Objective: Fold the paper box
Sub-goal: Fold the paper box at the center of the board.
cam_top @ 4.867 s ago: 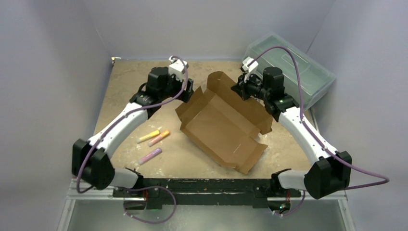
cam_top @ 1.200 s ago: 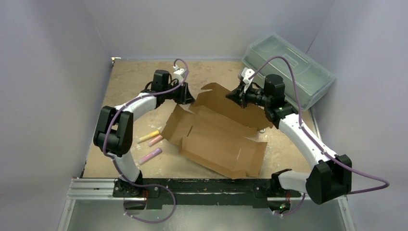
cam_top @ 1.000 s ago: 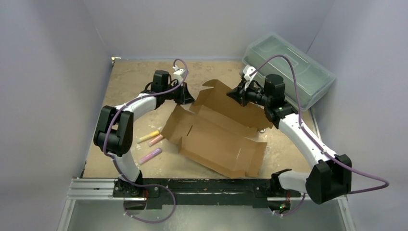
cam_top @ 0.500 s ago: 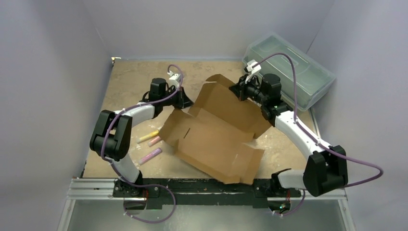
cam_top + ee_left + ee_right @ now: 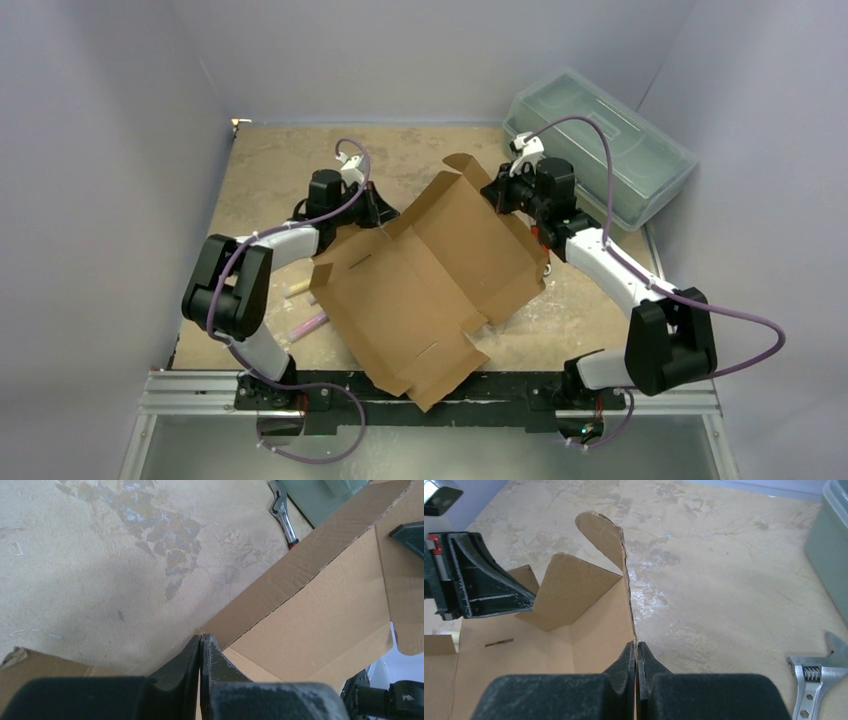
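Note:
The paper box (image 5: 420, 285) is a brown cardboard sheet with flaps, held tilted above the table between both arms, its near end over the front rail. My left gripper (image 5: 377, 212) is shut on a corner of its far left edge. In the left wrist view the fingertips (image 5: 201, 639) pinch that cardboard (image 5: 320, 600). My right gripper (image 5: 497, 195) is shut on the far right edge. In the right wrist view the cardboard edge (image 5: 626, 580) runs straight into the closed gripper (image 5: 635, 646), and the box interior (image 5: 549, 630) lies to its left.
A translucent grey-green toolbox (image 5: 600, 145) stands at the back right. A metal wrench (image 5: 811, 680) lies on the table beside it. Coloured markers (image 5: 308, 325) lie at the left, partly hidden under the box. Purple walls close in the sides and back.
The box, already held up and tilted, has been lowered and swung toward the front, its near end now over the front rail. Both arms moved lower, and the left gripper has closed.

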Motion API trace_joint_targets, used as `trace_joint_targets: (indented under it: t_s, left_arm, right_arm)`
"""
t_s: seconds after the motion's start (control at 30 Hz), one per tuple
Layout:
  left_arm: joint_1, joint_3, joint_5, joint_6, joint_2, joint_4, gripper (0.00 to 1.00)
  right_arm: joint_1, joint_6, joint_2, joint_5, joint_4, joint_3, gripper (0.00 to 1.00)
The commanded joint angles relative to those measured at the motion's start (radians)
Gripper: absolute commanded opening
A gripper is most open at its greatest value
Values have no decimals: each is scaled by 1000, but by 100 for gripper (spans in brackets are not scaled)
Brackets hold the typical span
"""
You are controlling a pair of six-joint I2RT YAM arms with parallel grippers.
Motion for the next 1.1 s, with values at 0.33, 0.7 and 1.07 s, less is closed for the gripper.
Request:
trace_joint_targets:
  t_s: [0.33, 0.7, 1.07]
  left_arm:
    - [8, -10, -106, 172, -95, -53, 0]
    - [4, 61, 60, 170, -100, -70, 9]
    - [29, -11, -311, 139, -488, -283, 79]
  right_arm:
    - [-4, 4, 6, 102, 38, 17, 0]
    - [1, -226, -31, -90, -74, 125, 0]
    - [1, -491, 22, -89, -283, 277, 0]
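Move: The left fingers are already shut on the paper box at its small far-left corner tab; the box's floor panel has its middle some 20 cm back from that hand, a little below, with the yellow marker about 13 cm back, 17 cm left and 11 cm down. The right fingers already pinch the raised wall's rim; that floor middle is about 20 cm back and 16 cm left of them, roughly 13 cm below. The wrench lies some 11 cm to their right, nearly level and 18 cm lower; the green toolbox about 13 cm ahead, 20 cm right and 12 cm lower. The left hand lets go of the box's corner tab: after edging up about 1.5 cm still shut, its fingers spread to well over half open and it pulls up sharply and a bit left, about 8 cm in all, tipping its fingers upward. The right hand keeps its pinch on the wall's rim, first nearly still, then raises it about 5 cm while rolling its left side down some 15 degrees and turning slightly counter-clockwise. ##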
